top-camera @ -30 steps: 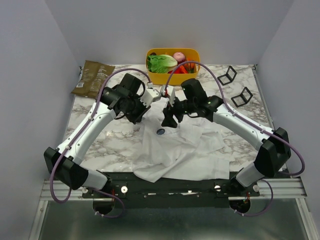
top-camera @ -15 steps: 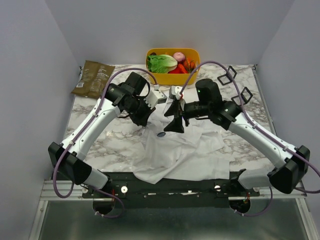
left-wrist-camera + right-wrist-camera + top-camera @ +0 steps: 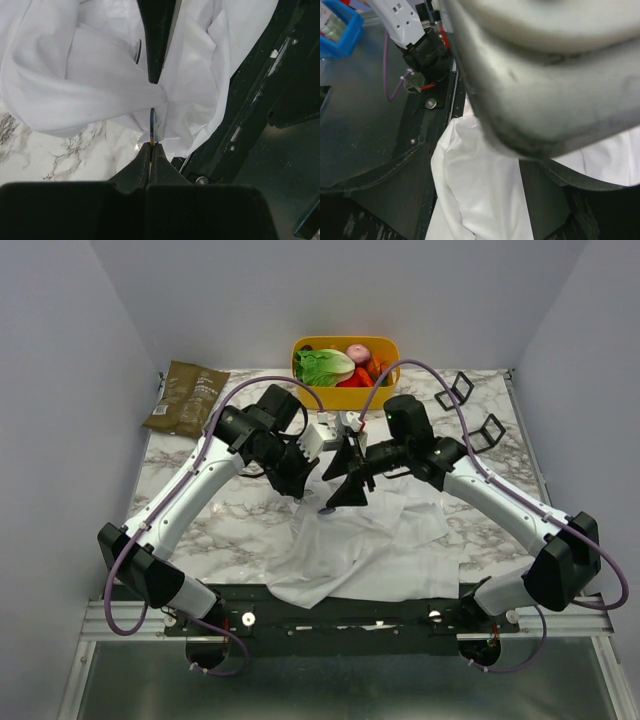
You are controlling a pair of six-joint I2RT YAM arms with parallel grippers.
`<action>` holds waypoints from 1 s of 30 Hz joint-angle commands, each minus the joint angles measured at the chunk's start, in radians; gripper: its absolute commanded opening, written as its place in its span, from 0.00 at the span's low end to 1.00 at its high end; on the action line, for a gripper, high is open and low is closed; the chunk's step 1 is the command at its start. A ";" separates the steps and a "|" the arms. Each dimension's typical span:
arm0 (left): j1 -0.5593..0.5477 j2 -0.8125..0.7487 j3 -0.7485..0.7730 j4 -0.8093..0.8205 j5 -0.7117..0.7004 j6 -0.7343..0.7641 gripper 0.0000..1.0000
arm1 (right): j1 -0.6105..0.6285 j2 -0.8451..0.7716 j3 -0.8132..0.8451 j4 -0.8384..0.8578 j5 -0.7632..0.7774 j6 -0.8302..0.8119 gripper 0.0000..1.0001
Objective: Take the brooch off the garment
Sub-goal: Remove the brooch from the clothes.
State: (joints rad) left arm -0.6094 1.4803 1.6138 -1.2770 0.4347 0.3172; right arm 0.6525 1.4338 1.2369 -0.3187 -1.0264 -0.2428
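Observation:
The garment (image 3: 365, 540), a white wrinkled shirt, lies bunched on the marble table near the front edge. The brooch (image 3: 152, 124) shows edge-on as a thin dark blue disc, still joined to a pinched peak of cloth (image 3: 100, 95). My left gripper (image 3: 151, 145) is shut on the brooch's rim. From above, the brooch (image 3: 326, 510) is a small dark spot between both grippers. My right gripper (image 3: 341, 502) hangs just right of it, and one of its fingers (image 3: 155, 45) touches the cloth peak. Its jaws (image 3: 475, 210) stand wide apart with white cloth (image 3: 480, 190) below them.
A yellow bin (image 3: 345, 395) of vegetables stands at the back centre. A brown pouch (image 3: 185, 398) lies at the back left. Two black wire stands (image 3: 455, 390) (image 3: 483, 432) sit at the back right. The black mounting rail (image 3: 330, 612) runs along the near edge.
My left gripper has moved right and down to the brooch. My right gripper has swung higher beside it and spread its jaws wider. The cloth round the brooch is drawn into a peak.

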 commanded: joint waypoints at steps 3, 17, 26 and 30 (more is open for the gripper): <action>-0.007 -0.015 0.050 -0.056 0.131 0.029 0.00 | 0.001 0.027 0.003 0.047 -0.182 0.028 0.80; -0.021 -0.012 0.075 -0.101 0.262 0.086 0.00 | -0.079 0.033 -0.063 0.310 -0.354 0.290 0.80; -0.026 -0.008 0.127 -0.108 0.277 0.086 0.00 | -0.083 0.042 -0.145 0.417 -0.299 0.321 0.80; -0.026 0.000 0.155 -0.114 0.283 0.085 0.00 | -0.082 0.040 -0.146 0.423 -0.304 0.327 0.80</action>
State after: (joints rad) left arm -0.6262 1.4830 1.7134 -1.3376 0.6640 0.3969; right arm 0.5682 1.4670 1.0973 0.0521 -1.3258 0.0631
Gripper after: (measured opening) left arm 0.012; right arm 0.798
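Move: Pinched in the left fingers, the amber brooch sits about 1 cm right of and below that hand's point; the gap between the right fingers, where it is being brought, is some 6 cm to the left hand's right, 2 cm back and 3 cm up. From the right hand the amber brooch lies roughly 5 cm left, 2 cm ahead and 4 cm below; the blue brooch on the cloth is about 3 cm ahead, 1 cm right and 8 cm below. Keeping the amber brooch pinched with its fold of cloth, the left hand lifts about 4 cm while drawing back and to the right some 3 cm each, tilting about 15 degrees, up into line with the right gripper's open jaws. The right hand, wide open throughout, eases back 2 cm, then shifts right and partly forward again, its fingertips tipping up as the wrist rolls. ##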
